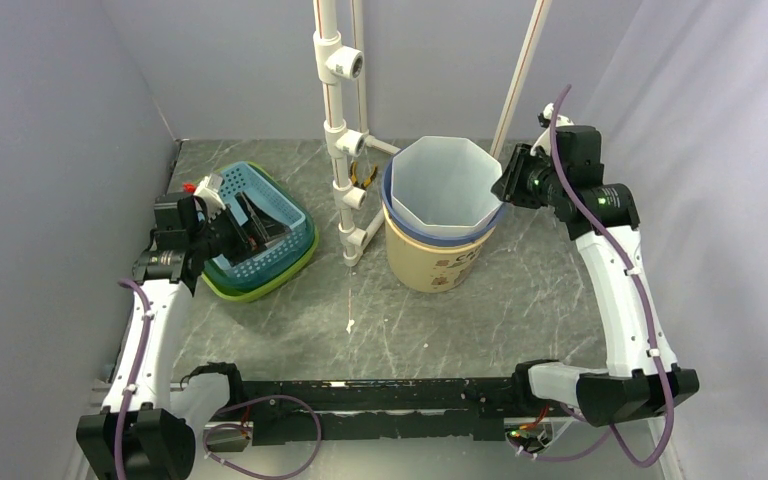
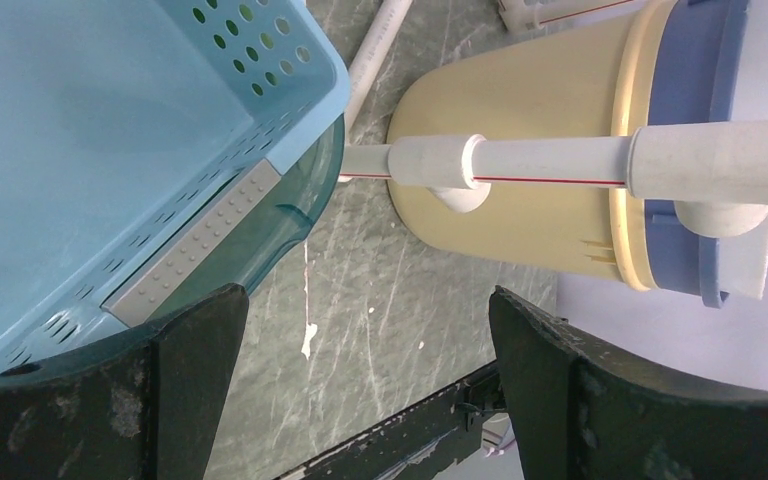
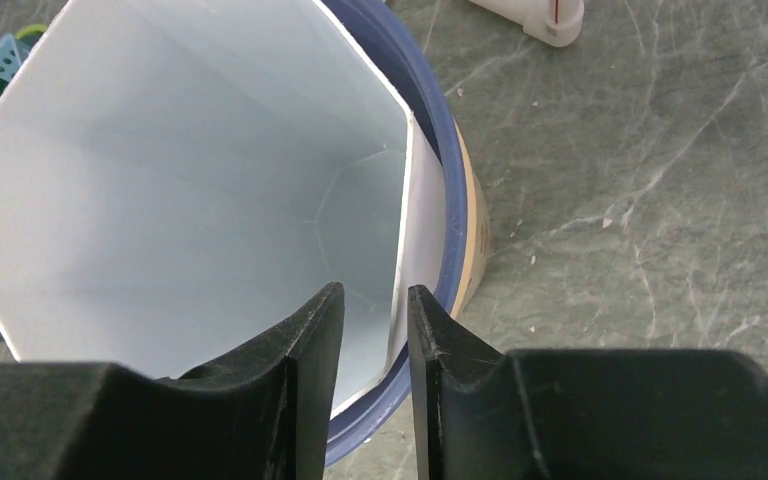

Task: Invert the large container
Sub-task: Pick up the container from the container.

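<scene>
The large container [image 1: 440,185] is white and octagonal. It stands upright, mouth up, nested in a blue tub [image 1: 392,212] that sits inside a tan bucket [image 1: 430,262] at the table's middle. My right gripper [image 1: 505,185] is at its right rim. In the right wrist view the gripper [image 3: 375,292] straddles the white wall [image 3: 405,230], one finger inside and one outside. The jaws are narrowly open, with a gap on the inner side. My left gripper [image 2: 365,300] is wide open and holds nothing. It hovers by the baskets, well left of the tan bucket [image 2: 520,210].
A light blue perforated basket [image 1: 260,195] sits nested in a green one [image 1: 295,265] at the left, under the left gripper. A white PVC pipe frame [image 1: 345,130] stands just left of the bucket. Grey walls close in on both sides.
</scene>
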Controlling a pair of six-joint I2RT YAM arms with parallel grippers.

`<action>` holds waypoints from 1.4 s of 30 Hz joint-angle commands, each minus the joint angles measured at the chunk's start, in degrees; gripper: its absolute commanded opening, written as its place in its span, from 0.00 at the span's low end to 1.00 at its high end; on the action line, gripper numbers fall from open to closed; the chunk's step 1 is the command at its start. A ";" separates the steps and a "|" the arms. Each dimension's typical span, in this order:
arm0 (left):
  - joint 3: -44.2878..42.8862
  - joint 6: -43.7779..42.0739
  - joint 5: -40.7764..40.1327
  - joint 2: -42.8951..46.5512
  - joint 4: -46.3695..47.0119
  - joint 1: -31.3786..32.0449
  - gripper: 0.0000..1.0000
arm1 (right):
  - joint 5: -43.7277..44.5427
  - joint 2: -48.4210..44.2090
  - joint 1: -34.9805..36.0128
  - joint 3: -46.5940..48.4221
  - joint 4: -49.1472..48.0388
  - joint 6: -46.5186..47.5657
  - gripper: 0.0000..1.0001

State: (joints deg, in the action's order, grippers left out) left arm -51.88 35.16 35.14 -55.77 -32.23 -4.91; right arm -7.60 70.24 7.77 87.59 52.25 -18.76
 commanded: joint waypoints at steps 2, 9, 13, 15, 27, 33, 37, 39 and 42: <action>-2.68 0.80 1.00 1.37 2.19 0.02 0.96 | 0.23 1.17 1.60 2.42 -1.71 1.96 0.34; 1.07 5.23 -1.71 4.85 8.17 0.07 0.96 | 8.11 3.44 6.00 3.29 -1.04 2.64 0.29; 4.51 10.48 -3.74 8.48 11.75 0.06 0.96 | 13.19 4.82 8.72 4.70 0.16 2.91 0.25; 3.68 9.68 1.59 6.99 11.37 0.07 0.96 | 15.75 5.16 10.03 5.03 0.35 2.78 0.24; -1.72 0.60 9.16 9.93 7.19 0.56 0.96 | 22.32 3.96 13.46 5.50 0.18 -0.22 0.00; -6.17 -5.44 8.85 8.93 1.91 3.41 0.96 | 23.85 0.54 13.41 6.37 -1.61 -2.79 0.00; -9.73 -8.79 4.61 7.48 -2.09 9.63 0.96 | 23.39 -0.84 13.47 7.86 -1.63 -4.75 0.00; -11.46 -10.15 0.58 6.80 -4.07 13.82 0.96 | 22.93 -1.94 13.41 7.75 -1.72 -6.08 0.00; -11.72 -9.46 -4.39 6.13 -3.65 19.95 0.96 | 22.40 -4.31 13.41 6.55 -2.29 -7.34 0.00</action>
State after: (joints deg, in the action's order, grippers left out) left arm -60.99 28.42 37.54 -49.10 -34.11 8.97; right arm 16.01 70.54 20.84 91.85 54.39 -21.85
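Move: The white octagonal container has its middle about 8 cm left of the right hand, 2 cm ahead and 8 cm down; its right-hand wall stands between those fingers. The blue container around it centres 8 cm left, 1 cm ahead and 12 cm down, the beige bucket 9 cm left, level fore and aft, 17 cm down. From the left hand the white container lies some 28 cm right, 5 cm ahead, 1 cm up; the blue basket 6 cm ahead, 6 cm left and 12 cm below. The white container's right wall is straddled a little deeper as the right hand eases left, forward and down, rolling its left side down about 15 degrees; the fingers shut on the thin wall, then raise it some 4 cm, drawing slightly back. The left hand, wide open, climbs about 8 cm, drawing right and back from above the blue basket, tilting its fingers up and turning clockwise. ##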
